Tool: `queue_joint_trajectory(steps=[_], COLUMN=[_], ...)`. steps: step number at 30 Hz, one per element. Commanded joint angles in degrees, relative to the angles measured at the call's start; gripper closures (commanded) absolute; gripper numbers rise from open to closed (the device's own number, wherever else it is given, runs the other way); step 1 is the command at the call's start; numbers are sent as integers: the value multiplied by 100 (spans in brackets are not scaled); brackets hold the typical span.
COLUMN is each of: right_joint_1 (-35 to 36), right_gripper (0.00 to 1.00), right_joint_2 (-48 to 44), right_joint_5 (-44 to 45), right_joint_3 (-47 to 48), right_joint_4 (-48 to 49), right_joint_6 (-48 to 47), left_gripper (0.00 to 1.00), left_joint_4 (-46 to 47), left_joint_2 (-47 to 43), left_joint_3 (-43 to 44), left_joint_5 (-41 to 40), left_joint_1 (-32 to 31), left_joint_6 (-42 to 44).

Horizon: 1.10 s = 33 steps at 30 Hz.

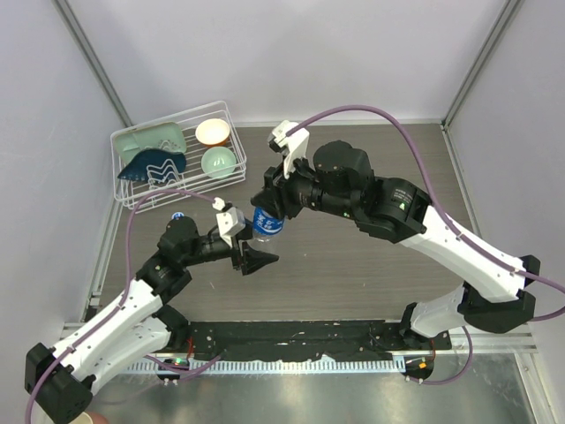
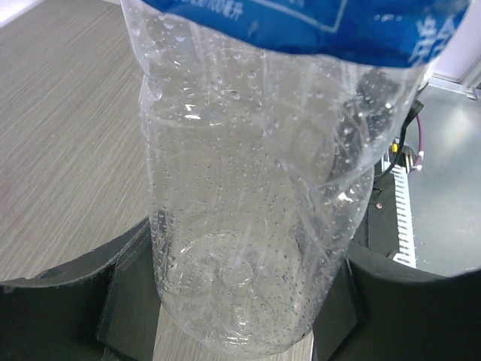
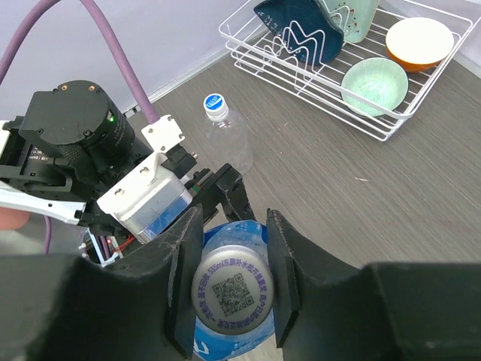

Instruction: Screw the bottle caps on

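A clear bottle with a blue wrap label (image 1: 267, 223) is held off the table between both arms. My left gripper (image 2: 237, 301) is shut on its lower body (image 2: 248, 226), one black finger on each side. My right gripper (image 3: 231, 289) comes down over the top, its pads pressed on both sides of the white bottle cap (image 3: 231, 295), which carries a printed code. A second bottle, plain and label-free (image 3: 229, 139), stands on the table beside the left arm with a blue and white cap (image 3: 216, 106) on its neck. In the top view only that cap (image 1: 177, 215) shows.
A white wire rack (image 1: 132, 190) sits at the back left. It holds a cream bowl (image 1: 213, 132), a green bowl (image 1: 218, 162), a dark blue dish (image 1: 152, 164) and a pale green dish (image 1: 150, 137). Grey walls close the table on three sides.
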Motion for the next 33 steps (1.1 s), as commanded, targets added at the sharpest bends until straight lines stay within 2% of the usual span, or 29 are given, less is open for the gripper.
queue_joint_trajectory(steps=[1,2,3,4,5,6,7,8,13,15,19,20,22,26,33], right_joint_1=[21,21,21,21,21,21,21,21,21,4,-66,-67,-75,-110,-119], right_gripper=[89,91,93,94,95,96,96,96,98,98,98,98,98,98,98], right_joint_2=[-143,-108,-73,-47,32,76,120,225,586,691,955,990,1113,1402,2281], right_joint_5=[58,58,49,49,75,102,111,145,278,312,313,304,339,357,471], right_joint_3=[-8,9,44,71,114,193,237,273,431,388,230,168,-86,-579,-527], right_joint_4=[183,174,174,174,191,183,183,183,288,428,857,973,1210,2219,2960], right_joint_6=[45,19,-7,-42,-69,-156,-209,-262,-666,-728,-816,-825,-825,-816,-825], left_gripper=[99,94,82,46,35,30,18,1,0,0,0,0,0,0,0], left_joint_4=[581,616,616,607,564,537,502,354,-525,-1236,-2851,-3064,-3434,-3883,-4034], left_joint_2=[-150,-176,-194,-220,-272,-360,-404,-466,-975,-1107,-1371,-1406,-1485,-1512,-1766], left_joint_3=[-59,-77,-103,-95,-103,-60,-33,54,485,801,1434,1670,1882,2479,2665], left_joint_5=[-334,-378,-413,-535,-624,-694,-738,-817,-1046,-1292,-1345,-1345,-1774,-2820,-4085], left_joint_1=[24,32,41,50,68,102,138,164,384,410,410,410,402,410,402], left_joint_6=[-75,-66,-83,-92,-101,-101,-84,-66,320,434,1251,1618,1701,1648,1402])
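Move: The labelled bottle is upright in the air, its cap in the right fingers and its middle about 10 cm straight below them; the left fingers hold it low, its middle some 6 cm straight above them. The capped clear bottle stands about 9 cm ahead of the right hand, 21 cm left and 31 cm below, and from the left hand about 9 cm ahead, 21 cm left and 14 cm below. The green bowl in the rack is roughly 28 cm ahead of the right hand, 15 cm left and 33 cm below. The left hand opens wide and lets go of the labelled bottle's lower part, then draws off about 13 cm to the left while rising nearly as much, turning some 35 degrees counter-clockwise. The right hand keeps its pinch on the cap without twisting it and, slow at first then quickening, carries the bottle down about 12 cm, left about 10 cm and somewhat less forward, towards the clear bottle and the rack, still descending at the end. ##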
